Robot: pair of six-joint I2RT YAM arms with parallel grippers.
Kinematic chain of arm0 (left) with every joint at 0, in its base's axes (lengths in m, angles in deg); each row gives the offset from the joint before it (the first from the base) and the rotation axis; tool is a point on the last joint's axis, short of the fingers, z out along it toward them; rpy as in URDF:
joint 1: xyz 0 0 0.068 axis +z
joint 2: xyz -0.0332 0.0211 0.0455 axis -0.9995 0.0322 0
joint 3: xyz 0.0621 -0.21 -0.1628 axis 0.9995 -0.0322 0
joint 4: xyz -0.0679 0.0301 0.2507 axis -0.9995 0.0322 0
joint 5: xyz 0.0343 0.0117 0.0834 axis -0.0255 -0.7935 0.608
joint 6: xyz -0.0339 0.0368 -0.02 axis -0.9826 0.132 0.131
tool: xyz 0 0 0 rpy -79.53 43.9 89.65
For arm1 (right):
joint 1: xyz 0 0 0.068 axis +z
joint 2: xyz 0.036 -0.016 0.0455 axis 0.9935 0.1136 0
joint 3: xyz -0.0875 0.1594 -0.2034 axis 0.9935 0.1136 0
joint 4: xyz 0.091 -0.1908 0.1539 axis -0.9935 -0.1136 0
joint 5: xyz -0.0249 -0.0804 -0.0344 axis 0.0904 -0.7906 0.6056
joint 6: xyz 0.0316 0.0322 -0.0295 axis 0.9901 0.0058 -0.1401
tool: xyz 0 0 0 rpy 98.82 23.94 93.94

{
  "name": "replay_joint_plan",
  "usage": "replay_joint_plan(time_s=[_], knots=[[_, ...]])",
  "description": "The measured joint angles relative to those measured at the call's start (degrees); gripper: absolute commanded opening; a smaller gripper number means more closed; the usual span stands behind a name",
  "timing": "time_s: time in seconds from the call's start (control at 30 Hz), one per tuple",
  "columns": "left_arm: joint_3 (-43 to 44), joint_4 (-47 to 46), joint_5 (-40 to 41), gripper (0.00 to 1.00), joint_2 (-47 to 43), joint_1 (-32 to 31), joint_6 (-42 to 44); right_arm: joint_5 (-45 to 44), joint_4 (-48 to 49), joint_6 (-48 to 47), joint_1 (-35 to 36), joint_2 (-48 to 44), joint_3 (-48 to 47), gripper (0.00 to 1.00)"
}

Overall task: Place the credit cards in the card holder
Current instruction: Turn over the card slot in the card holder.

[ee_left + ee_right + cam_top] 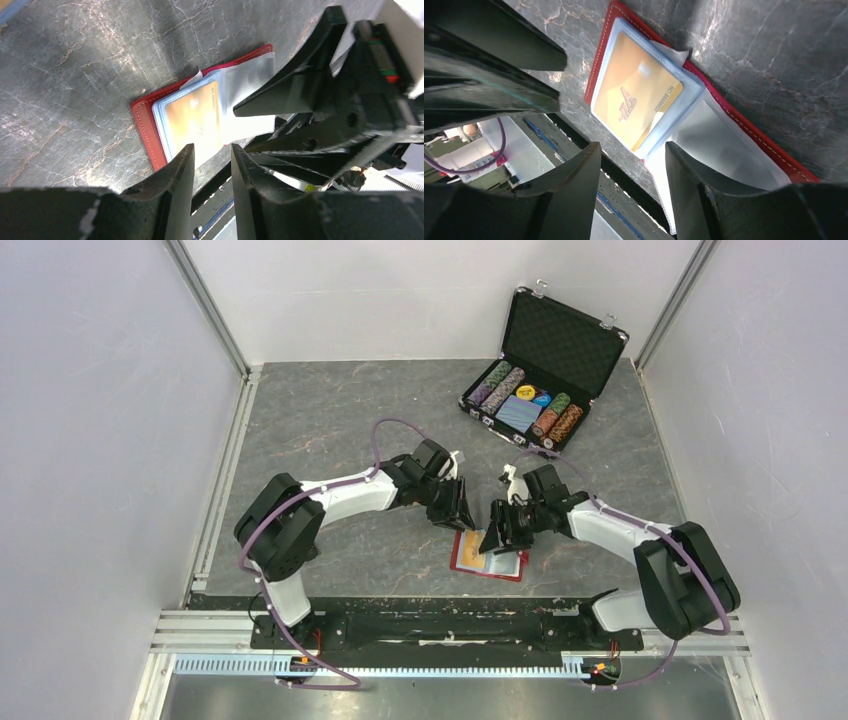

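Observation:
The red card holder (458,552) lies open on the grey table near its front edge, its pale blue-grey clear sleeves fanned out. A gold-orange credit card (636,100) sits inside the top sleeve (192,117), and an empty clear sleeve (719,145) spreads beside it. My left gripper (455,512) hangs just above the holder's far left side, open with a narrow gap and nothing in it (212,150). My right gripper (500,530) hovers over the holder's right half, open, with its jaws standing either side of the sleeve's corner (633,147).
A black chip case (560,335) stands open at the back right, holding poker chips and a blue patterned deck (518,412). The table's front rail (450,615) runs just below the holder. The two grippers nearly touch each other over the holder.

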Motion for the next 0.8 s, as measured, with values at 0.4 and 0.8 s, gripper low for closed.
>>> replay_joint_plan(time_s=[0.4,0.8], knots=[[0.0,-0.5,-1.8,0.34,4.9,0.0,-0.3,-2.8,-0.9,-3.1,0.0,-1.6,1.1,0.36],[0.0,0.3,-1.2,0.34,6.9,0.0,-0.2,-1.1,2.1,-2.6,0.0,2.3,2.5,0.11]])
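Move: From my left hand, the filled card sleeve, with its orange card, lies about 6 cm below, roughly 2 cm back and 1 cm right; the holder's spine runs about 3 cm back and 4 cm right of the hand. From my right hand, that spine is some 3 cm below and 1 cm to the right. The empty clear sleeve lies about 5 cm right and level, the card sleeve 3 cm left and 1 cm ahead. I sink my left hand about 5 cm, easing slightly back, onto the outer left part of the card sleeve, its fingers staying partly open astride that edge. My right hand first lifts and reaches forward under 1 cm, then dips about 3 cm and comes back to the near end of the spine, shutting its half-open fingers almost completely on the fold beside the card sleeve. ##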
